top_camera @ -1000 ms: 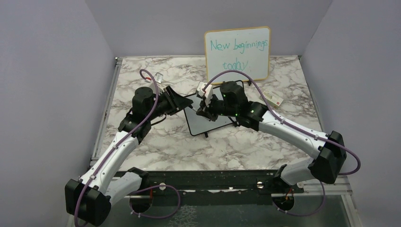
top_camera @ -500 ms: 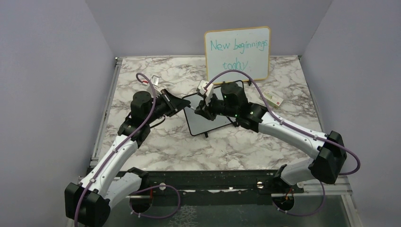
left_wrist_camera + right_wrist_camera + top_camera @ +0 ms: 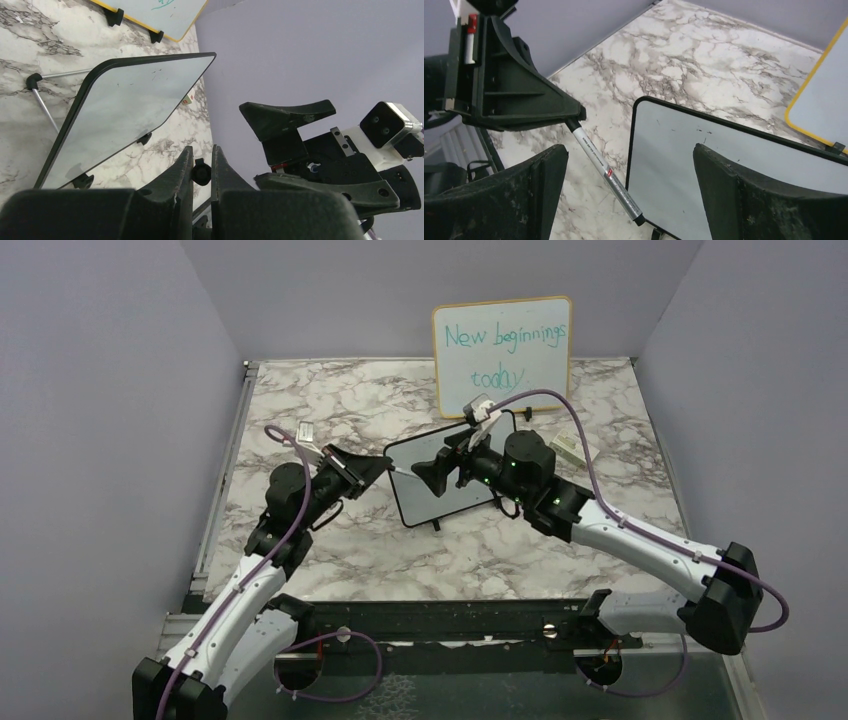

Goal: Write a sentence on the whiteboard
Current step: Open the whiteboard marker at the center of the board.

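Observation:
The whiteboard (image 3: 432, 502), small and black-framed, stands tilted on its feet mid-table, its face (image 3: 704, 165) blank apart from faint specks. My left gripper (image 3: 374, 469) sits just left of it, shut on a silver marker (image 3: 606, 172) with a black tip. The marker slants toward the board's left edge and shows end-on (image 3: 201, 173) between the left gripper (image 3: 201, 149) fingers. My right gripper (image 3: 432, 468) hovers over the board, open wide, nothing between its fingers. In the right wrist view the right gripper (image 3: 630, 148) frames the marker and the board's left edge.
A larger yellow-framed board (image 3: 503, 352) with teal writing leans against the back wall. A small white box (image 3: 566, 448) lies behind my right arm. Purple walls close in both sides; a black rail (image 3: 450, 620) runs along the near edge.
My right gripper opened wide and rose a little. My left gripper closed on the marker and drew slightly left and nearer with it.

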You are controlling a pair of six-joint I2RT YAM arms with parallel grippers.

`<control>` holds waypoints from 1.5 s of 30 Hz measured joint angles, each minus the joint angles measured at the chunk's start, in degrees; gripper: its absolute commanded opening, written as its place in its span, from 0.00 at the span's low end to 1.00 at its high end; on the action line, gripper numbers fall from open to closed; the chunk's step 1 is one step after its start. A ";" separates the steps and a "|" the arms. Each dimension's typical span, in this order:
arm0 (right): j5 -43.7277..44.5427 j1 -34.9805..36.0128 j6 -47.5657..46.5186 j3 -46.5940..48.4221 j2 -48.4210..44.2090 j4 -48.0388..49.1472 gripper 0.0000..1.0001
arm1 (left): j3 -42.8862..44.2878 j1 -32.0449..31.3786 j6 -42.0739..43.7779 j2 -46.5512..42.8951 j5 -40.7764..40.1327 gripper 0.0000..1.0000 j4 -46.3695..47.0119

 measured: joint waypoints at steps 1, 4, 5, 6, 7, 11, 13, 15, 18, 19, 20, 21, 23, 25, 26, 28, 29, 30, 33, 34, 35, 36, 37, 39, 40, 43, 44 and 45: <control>1.07 -0.02 0.98 -0.63 -0.83 0.76 1.00 | -0.68 0.00 -0.83 -0.37 -0.31 0.00 0.90; 5.16 -0.02 3.32 -1.77 -2.62 1.99 1.00 | -2.45 0.00 -2.86 -0.76 -0.85 0.00 2.95; 6.34 -0.02 3.69 -2.29 -3.13 2.54 1.00 | -2.67 0.00 -3.34 -0.76 -0.94 0.00 3.17; 7.32 -0.07 3.74 -3.06 -3.72 3.26 1.00 | -2.78 0.00 -3.80 -0.76 -0.96 0.00 3.50; 8.13 -0.09 3.72 -4.13 -4.42 4.20 1.00 | -2.78 0.00 -4.20 -0.76 -0.98 0.00 3.85; 10.08 -0.15 3.61 -8.70 -7.67 6.21 1.00 | -2.78 0.00 -5.44 -0.76 -0.98 0.00 5.60; 10.91 -0.15 4.09 -9.11 -8.28 6.05 1.00 | -2.78 0.00 -6.08 -0.66 -0.96 0.00 6.62; 11.87 -0.15 4.83 -8.70 -8.28 5.25 1.00 | -2.78 0.00 -6.62 -0.33 -0.94 0.00 7.69; 14.01 -0.17 6.29 -7.80 -7.96 3.52 1.00 | -2.78 0.00 -7.17 0.24 -0.94 0.00 8.46; 14.62 -0.35 6.64 -7.54 -7.87 2.71 1.00 | -2.78 0.00 -7.26 0.37 -0.94 0.00 8.57; 15.32 -0.52 7.04 -7.06 -7.76 1.55 1.00 | -2.78 0.00 -7.34 0.44 -0.94 0.00 8.66; 15.89 -0.76 7.13 -6.29 -7.50 -0.04 1.00 | -2.78 0.00 -7.43 0.44 -0.94 0.00 8.81; 16.46 -1.16 7.21 -4.28 -6.69 -3.28 1.00 | -2.78 0.00 -7.61 0.44 -0.94 0.00 9.07; 16.35 -1.66 7.04 -2.73 -6.34 -5.90 1.00 | -2.78 0.00 -7.69 0.44 -0.94 0.00 9.20; 16.37 -1.92 7.06 -2.69 -6.56 -6.47 1.00 | -2.78 -0.02 -7.76 0.46 -0.94 0.00 9.33; 16.37 -2.40 7.04 -3.23 -7.56 -7.10 1.00 | -2.78 0.00 -7.91 0.48 -0.94 0.00 9.64; 16.35 -2.73 7.04 -4.07 -8.55 -6.97 1.00 | -2.78 0.00 -8.04 0.50 -0.94 0.00 9.92; 16.02 -3.06 6.88 -5.55 -10.16 -6.45 1.00 | -2.78 0.00 -8.22 0.55 -0.94 0.00 10.25; 14.60 -3.56 5.60 -8.55 -14.14 -4.70 1.00 | -2.75 0.00 -8.72 0.85 -0.94 0.00 10.88; 14.12 -3.78 5.42 -9.14 -15.08 -3.82 1.00 | -2.75 0.00 -9.03 1.05 -0.92 0.00 11.26; 13.60 -4.00 5.35 -9.44 -15.69 -3.15 1.00 | -2.75 0.00 -9.42 1.25 -0.92 0.00 11.63; 12.85 -4.52 5.51 -9.49 -15.93 -2.54 1.00 | -2.75 0.00 -9.97 1.53 -0.92 0.00 12.28; 11.67 -5.25 5.75 -9.49 -15.96 -1.92 1.00 | -2.75 0.00 -10.36 1.73 -0.92 0.00 12.72; 6.84 -7.50 7.17 -10.10 -15.74 0.22 1.00 | -2.75 0.00 -11.19 2.10 -0.90 0.00 13.66; 3.78 -9.29 8.44 -11.13 -15.69 2.19 1.00 | -2.75 0.00 -11.89 2.45 -0.85 0.00 14.58; -3.65 -13.49 12.41 -13.88 -14.80 6.86 1.00 | -2.75 0.00 -13.27 3.37 -0.61 0.00 16.33; -5.77 -14.32 13.64 -14.16 -13.90 8.09 1.00 | -2.75 0.00 -13.81 3.72 -0.46 0.00 16.92; -7.85 -14.69 14.62 -14.21 -12.85 9.38 1.00 | -2.75 0.00 -14.25 3.96 -0.26 0.00 17.35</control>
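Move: The whiteboard marker juts to the right out of the left gripper, which holds it by the cap; its middle is about 6 cm right of the left hand, 1 cm back and 2 cm lower. From the open right hand, the marker's middle is some 5 cm left, 2 cm back and 4 cm lower. The blank whiteboard lies below both, its middle roughly 10 cm ahead of the right hand, 5 cm right and 18 cm down. The right hand, already open and clear of the marker, backs off to the right by about 9 cm above the blank whiteboard, then eases about 1 cm back left, swinging some 20 degrees clockwise and mostly undoing that as its fingertips tip upward, the jaws staying wide open. The left gripper keeps its pinch on the cap and lifts the marker about 3.5 cm, slightly forward, rolling some 15 degrees so that its right side rises, which brings the barrel nearer to the right hand's height. ##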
